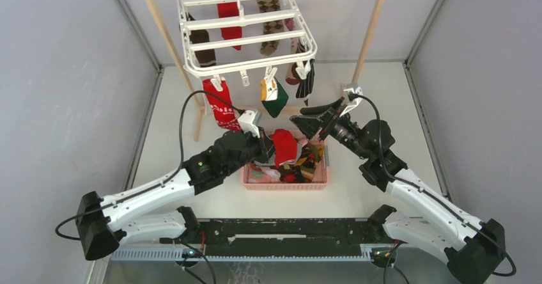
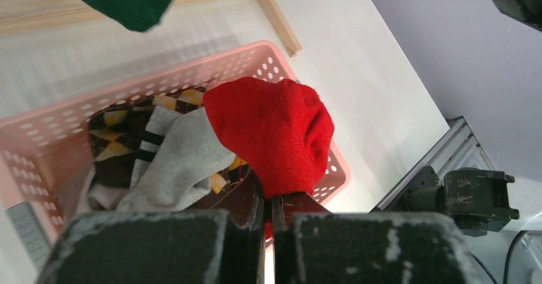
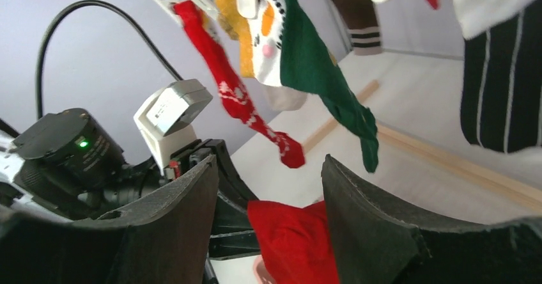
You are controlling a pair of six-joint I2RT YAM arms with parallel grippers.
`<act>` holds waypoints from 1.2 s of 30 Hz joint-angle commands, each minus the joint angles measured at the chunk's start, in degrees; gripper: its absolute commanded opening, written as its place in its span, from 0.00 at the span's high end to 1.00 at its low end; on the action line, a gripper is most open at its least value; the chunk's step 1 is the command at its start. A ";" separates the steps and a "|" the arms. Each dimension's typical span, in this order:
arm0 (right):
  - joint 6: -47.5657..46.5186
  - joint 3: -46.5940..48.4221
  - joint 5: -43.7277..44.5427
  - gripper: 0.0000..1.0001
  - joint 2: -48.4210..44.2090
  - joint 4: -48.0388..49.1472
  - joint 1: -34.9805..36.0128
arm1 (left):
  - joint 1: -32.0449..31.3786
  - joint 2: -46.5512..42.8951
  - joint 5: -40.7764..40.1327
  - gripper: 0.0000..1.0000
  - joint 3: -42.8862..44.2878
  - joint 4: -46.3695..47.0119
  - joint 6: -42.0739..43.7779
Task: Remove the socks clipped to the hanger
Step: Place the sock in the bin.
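Note:
The white hanger hangs from the rod at the back. Several socks are clipped to it: a red patterned sock, a green and white one, a black striped one, and red, argyle and dark brown ones behind. My left gripper is shut on a plain red sock over the pink basket. My right gripper stands open just right of that sock, below the green sock, with nothing between its fingers.
The pink basket sits mid-table and holds several loose socks, argyle, grey and striped. A light wooden pole rack carries the hanger, its feet on the table behind the basket. Grey walls close in both sides.

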 commanded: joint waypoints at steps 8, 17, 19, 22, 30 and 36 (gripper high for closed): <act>-0.10 -5.19 2.05 0.32 -4.79 -6.25 -5.46 | -1.92 6.98 0.55 0.97 -2.08 12.23 -3.62; 0.76 -6.52 1.43 0.32 -4.12 -6.34 -9.86 | -2.45 9.20 -0.62 0.54 -5.73 11.57 -5.39; 1.19 -6.52 0.70 0.32 -3.16 -5.32 -11.21 | -2.50 9.01 -1.73 0.41 -6.27 10.93 -5.52; 1.75 -6.45 -1.87 0.31 -0.78 -1.48 -13.42 | -2.42 8.43 -2.72 0.28 -6.48 10.14 -5.23; -1.40 -2.70 -4.21 0.31 8.09 7.68 -15.92 | -2.50 6.45 -4.03 0.07 -5.56 7.80 -3.97; -5.00 2.23 -7.89 0.32 15.14 14.97 -17.51 | -2.43 3.31 -5.28 0.00 -5.47 5.00 -3.37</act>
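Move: The left hand already holds the red sock over the bin, whose middle lies about level ahead, 6 cm to its right and 17 cm below; the patterned red sock hangs some 16 cm left, 10 ahead, 8 higher. From the empty right hand the green sock hangs about 9 cm ahead, 8 left, 5 above; the black striped sock 15 ahead, 1 right, 5 above; the bin 4 back, 3 left, 29 below. Left sinks about 7 cm over the bin, opens, releasing the red sock; right goes forward, down and right. ##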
